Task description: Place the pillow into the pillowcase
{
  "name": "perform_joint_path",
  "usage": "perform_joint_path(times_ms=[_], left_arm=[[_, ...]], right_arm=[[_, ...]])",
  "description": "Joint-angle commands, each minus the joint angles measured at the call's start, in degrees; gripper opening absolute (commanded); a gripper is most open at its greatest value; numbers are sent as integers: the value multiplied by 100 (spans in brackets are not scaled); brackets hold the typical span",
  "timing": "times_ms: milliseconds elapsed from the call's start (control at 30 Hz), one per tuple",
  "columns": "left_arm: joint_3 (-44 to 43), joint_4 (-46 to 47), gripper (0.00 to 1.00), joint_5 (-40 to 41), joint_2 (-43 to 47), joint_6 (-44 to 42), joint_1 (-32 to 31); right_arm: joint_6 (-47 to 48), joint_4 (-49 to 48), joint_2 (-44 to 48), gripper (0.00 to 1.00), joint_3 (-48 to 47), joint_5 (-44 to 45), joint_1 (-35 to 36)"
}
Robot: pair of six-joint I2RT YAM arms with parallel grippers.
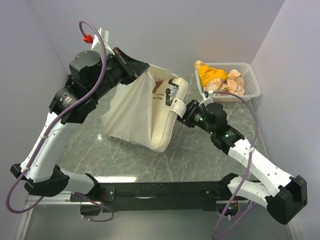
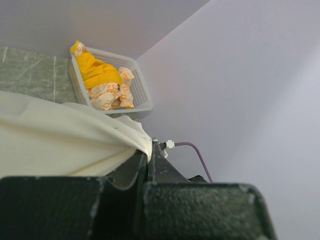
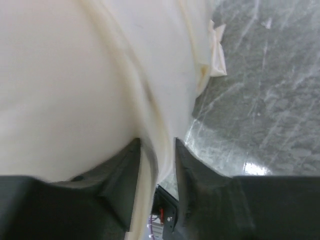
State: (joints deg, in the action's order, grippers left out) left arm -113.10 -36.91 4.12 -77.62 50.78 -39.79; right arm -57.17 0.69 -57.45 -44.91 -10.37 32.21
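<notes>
My left gripper (image 1: 141, 69) is raised at the back and shut on a top corner of the pillowcase (image 1: 127, 112). The limp cream cloth hangs down from it to the table. In the left wrist view the cloth (image 2: 60, 135) is pinched between the closed jaws of that gripper (image 2: 149, 150). The plump pillow (image 1: 167, 122) stands partly inside the sack, its brown print (image 1: 159, 87) showing at the top. My right gripper (image 1: 179, 107) is at the pillow's right edge. In the right wrist view this gripper (image 3: 157, 145) straddles and presses the pillow's (image 3: 75, 75) stitched edge.
A white basket (image 1: 252, 75) holding a yellow cloth (image 1: 210, 75) and crumpled orange-and-white patterned cloth stands at the back right, also seen as the basket (image 2: 142, 90) in the left wrist view. Grey marbled table (image 1: 200, 155) lies around the pillow. Pale walls close in on three sides.
</notes>
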Motion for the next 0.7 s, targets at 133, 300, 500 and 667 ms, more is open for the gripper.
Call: perform_joint_path(times_ms=[133,300,500,667], left_arm=[[-378,914,1,53,195,20,-20],[-1299,397,1,431,-103,-296,-11],[-1883,-238,1,57,-666,-482,901],[-1645,-98,1,-640,-772,-236,2105]], right_arm=[[407,570,68,11,-1264,-465,5],[1082,1781,-152,0,-2660,-501,-4],[1778,3373,-1118,0,-5973,-448,-214],[1779,4088,-2136,0,-8172,-940,-672]])
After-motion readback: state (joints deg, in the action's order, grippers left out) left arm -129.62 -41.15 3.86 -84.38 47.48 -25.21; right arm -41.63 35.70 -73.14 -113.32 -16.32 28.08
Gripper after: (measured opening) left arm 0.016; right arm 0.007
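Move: The pillowcase's free rim lies right between the right hand's half-open pads, hardly 1 cm to their left. From that hand, the pillow's middle is about 7 cm left, level ahead and some 8 cm lower, and the case corner already pinched by the left hand is roughly 11 cm left, 1 cm ahead and 26 cm up. From the left hand, the free rim lies about 11 cm right, 1 cm back and 26 cm down. Upward, slowly at first and then fast: the right hand shuts on the free rim of the pillowcase and hoists it nearly 30 cm to about the left hand's height, its fingers tipping up some 25 degrees. The left hand keeps its corner pinched, rises about 5 cm, then swings left and forward, turning counter-clockwise, to spread the mouth away from the right hand. ##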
